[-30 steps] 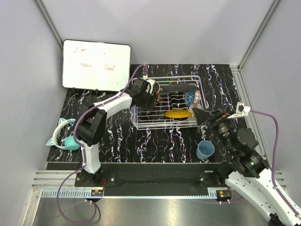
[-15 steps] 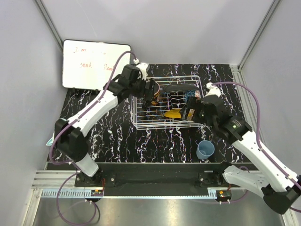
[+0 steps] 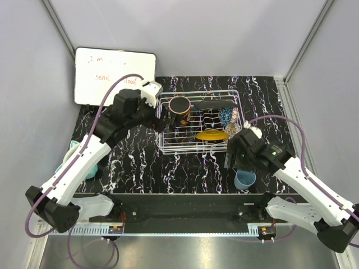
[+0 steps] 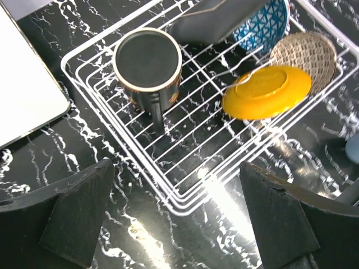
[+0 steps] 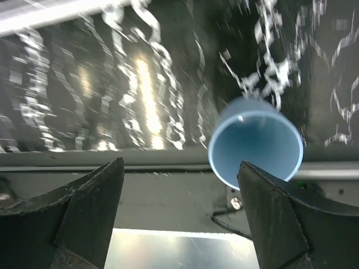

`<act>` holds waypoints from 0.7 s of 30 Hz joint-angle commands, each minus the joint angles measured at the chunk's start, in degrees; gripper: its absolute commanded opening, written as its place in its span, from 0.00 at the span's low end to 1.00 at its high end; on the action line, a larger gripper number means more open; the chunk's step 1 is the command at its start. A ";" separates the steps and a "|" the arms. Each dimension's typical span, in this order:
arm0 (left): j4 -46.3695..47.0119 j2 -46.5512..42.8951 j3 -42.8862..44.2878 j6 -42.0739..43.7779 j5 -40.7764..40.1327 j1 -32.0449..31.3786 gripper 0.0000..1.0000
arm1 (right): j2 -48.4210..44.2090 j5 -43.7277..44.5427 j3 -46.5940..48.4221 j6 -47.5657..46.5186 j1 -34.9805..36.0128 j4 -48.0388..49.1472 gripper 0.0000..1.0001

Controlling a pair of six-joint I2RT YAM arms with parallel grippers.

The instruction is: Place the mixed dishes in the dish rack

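The white wire dish rack (image 3: pixel 168 147) (image 4: pixel 118 140) stands mid-table. In it are the black mug (image 3: pixel 179 106) (image 4: pixel 147 61), the yellow plate (image 3: pixel 211 135) (image 4: pixel 266 92), the dark rectangular plate (image 3: pixel 213 104) (image 4: pixel 213 19), the blue bowl (image 3: pixel 227 115) (image 4: pixel 263 28) and the beige bowl (image 4: pixel 305 53). The light-blue cup (image 3: pixel 245 178) (image 5: pixel 255 140) stands upright on the table in front of the rack's right corner. My left gripper (image 3: pixel 156 122) (image 4: pixel 179 224) is open and empty, just left of the rack. My right gripper (image 3: pixel 233 156) (image 5: pixel 179 224) is open and empty, above and beside the cup.
A whiteboard (image 3: pixel 115 77) (image 4: pixel 22 95) with writing stands at the back left. Teal cat-ear headphones (image 3: pixel 76 159) lie at the left edge, partly hidden by my left arm. The table's front rail (image 5: pixel 168 190) lies just under the right gripper.
My left gripper has drawn back left from over the mug, which now stands free in the rack. My right arm has swung from the rack's right side toward the front, over the cup.
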 commanded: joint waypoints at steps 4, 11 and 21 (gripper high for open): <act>1.72 -3.62 -3.75 4.60 1.60 0.06 0.97 | 1.66 0.82 -6.89 6.96 2.86 -0.63 0.90; 1.55 -5.20 -4.27 5.22 1.78 0.06 0.97 | 4.12 1.52 -12.26 8.11 3.22 5.79 0.77; 2.34 -7.93 -6.91 4.43 0.90 0.06 0.98 | 11.85 6.00 -16.40 9.69 6.72 12.20 0.52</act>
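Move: The blue cup stands below the right hand, about 4 cm nearer the robot, 4 cm to the hand's right and some 14 cm down. In the rack, the yellow plate lies about 11 cm ahead and 8 cm left of that hand, the patterned bowl about 12 cm straight ahead, both roughly 12 cm lower. From the left hand the cup is some 19 cm back, 33 cm right, 26 cm below. Right hand sinks about 11 cm, easing back, fingers partly closing to straddle the blue cup's left wall. ##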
